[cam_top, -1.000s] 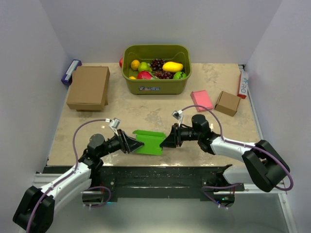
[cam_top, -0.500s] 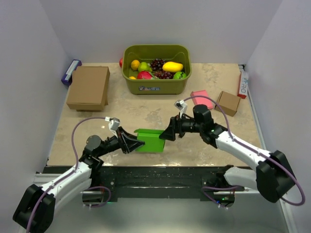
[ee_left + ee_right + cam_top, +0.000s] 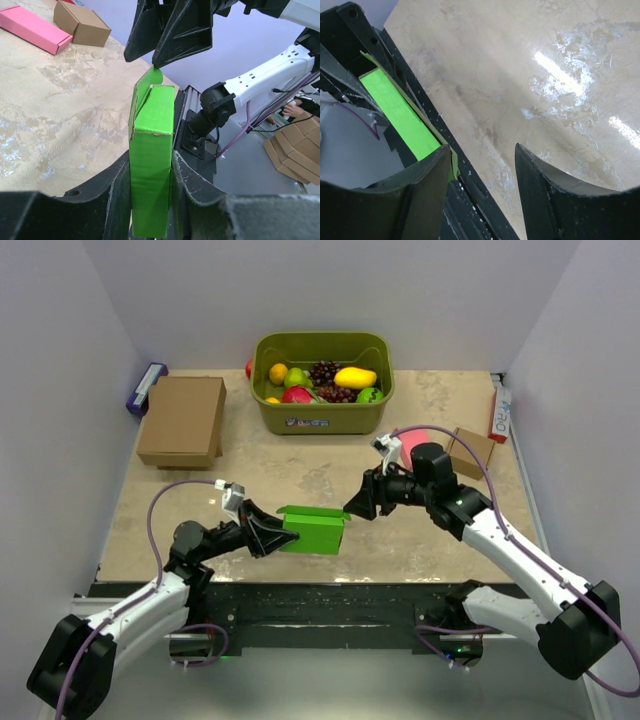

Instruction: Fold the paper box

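The paper box is a bright green narrow block near the table's front edge, with one flap standing up along its back edge. My left gripper is shut on its left end. In the left wrist view the paper box sits squeezed between both fingers of the left gripper. My right gripper hovers at the box's right end and is open. In the right wrist view the right gripper has bare table between its fingers, and its left finger rests beside the green flap.
An olive basket of fruit stands at the back centre. A large brown cardboard box lies back left. A pink flat box and a small brown box lie at the right, just behind the right arm.
The right gripper has let go of the box's right end, opened, and drawn back up and to the right. The left gripper has kept its hold on the box.
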`<state>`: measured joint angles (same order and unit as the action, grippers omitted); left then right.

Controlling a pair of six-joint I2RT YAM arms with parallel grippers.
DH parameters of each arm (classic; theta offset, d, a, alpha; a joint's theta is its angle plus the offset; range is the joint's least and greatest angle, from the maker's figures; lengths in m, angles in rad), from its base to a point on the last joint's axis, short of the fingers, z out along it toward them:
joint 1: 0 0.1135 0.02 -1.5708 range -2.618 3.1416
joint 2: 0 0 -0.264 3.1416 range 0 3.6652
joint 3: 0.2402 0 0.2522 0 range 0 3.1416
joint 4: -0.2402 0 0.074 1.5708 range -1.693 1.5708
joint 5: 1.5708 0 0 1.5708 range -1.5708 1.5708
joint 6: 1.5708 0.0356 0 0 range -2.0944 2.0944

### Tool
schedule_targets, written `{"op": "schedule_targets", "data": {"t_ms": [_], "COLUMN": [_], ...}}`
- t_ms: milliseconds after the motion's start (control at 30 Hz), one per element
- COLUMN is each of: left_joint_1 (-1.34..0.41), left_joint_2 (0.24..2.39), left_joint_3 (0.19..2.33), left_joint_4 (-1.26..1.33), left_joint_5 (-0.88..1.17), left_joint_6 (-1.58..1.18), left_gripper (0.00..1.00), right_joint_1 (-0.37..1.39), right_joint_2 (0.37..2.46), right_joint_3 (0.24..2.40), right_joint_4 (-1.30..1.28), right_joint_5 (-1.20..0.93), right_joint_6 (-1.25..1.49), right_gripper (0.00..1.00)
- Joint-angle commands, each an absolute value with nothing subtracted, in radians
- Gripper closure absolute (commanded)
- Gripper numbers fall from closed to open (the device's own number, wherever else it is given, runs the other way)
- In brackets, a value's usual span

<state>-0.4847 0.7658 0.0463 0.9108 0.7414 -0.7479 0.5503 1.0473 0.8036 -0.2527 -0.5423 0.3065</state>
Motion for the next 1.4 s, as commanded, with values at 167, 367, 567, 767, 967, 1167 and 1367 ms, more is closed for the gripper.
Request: {"op": "schedule_targets", "data": {"t_ms": [167, 367, 567, 767, 967, 1167, 1367], "left_joint_1": [-0.486, -0.486, -0.486, -0.486, -0.486, -0.485, -0.486], "left_joint_2": [0.726, 0.738, 0.732, 0.727, 0.724, 0.718, 0.718], "left_joint_3": [-0.021, -0.018, -0.012, -0.012, -0.011, -0.012, -0.012], "left_joint_4": [0.893, 0.885, 0.856, 0.85, 0.845, 0.841, 0.839], "left_joint_5": [0.732, 0.73, 0.719, 0.716, 0.718, 0.718, 0.718], "left_joint_6": [-0.706, -0.698, -0.687, -0.686, -0.687, -0.686, -0.683], "left_gripper": [0.82, 0.82, 0.82, 0.82, 0.82, 0.83, 0.83], "right_joint_1": [0.548, 0.551, 0.555, 0.584, 0.618, 0.661, 0.673], "right_joint_2": [1.026, 1.048, 1.029, 1.042, 1.06, 1.086, 1.091], "right_joint_3": [0.882, 0.873, 0.877, 0.873, 0.882, 0.893, 0.905], "right_joint_4": [-0.376, -0.356, -0.331, -0.342, -0.353, -0.347, -0.347], "right_joint_5": [-0.549, -0.591, -0.609, -0.581, -0.528, -0.48, -0.453], "right_joint_6": [0.301, 0.319, 0.353, 0.359, 0.351, 0.347, 0.347], "right_gripper": [0.47, 0.54, 0.6, 0.63, 0.64, 0.66, 0.73]}}
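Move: The green paper box's raised end tab stands just beyond the right fingertips, about 3 cm back, 3 cm to the left and 2 cm below that hand; the box body's middle is some 12 cm left, 5 cm back and 5 cm lower. The pink box lies roughly 23 cm ahead, 16 cm right and 14 cm below. From the left hand, already gripping the box's left end, that tab is about 16 cm right, 4 cm ahead and 2 cm higher. The right hand eases back about 2.5 cm towards the box's right end, then also swings some 2 cm left and dips 1.5 cm, its fingers narrowing from a bit over half open to about a quarter so the tips come to straddle the raised tab, with no clear pinch yet. The left hand keeps its grip on the box's left end and settles about 1 cm lower, barely turning. ##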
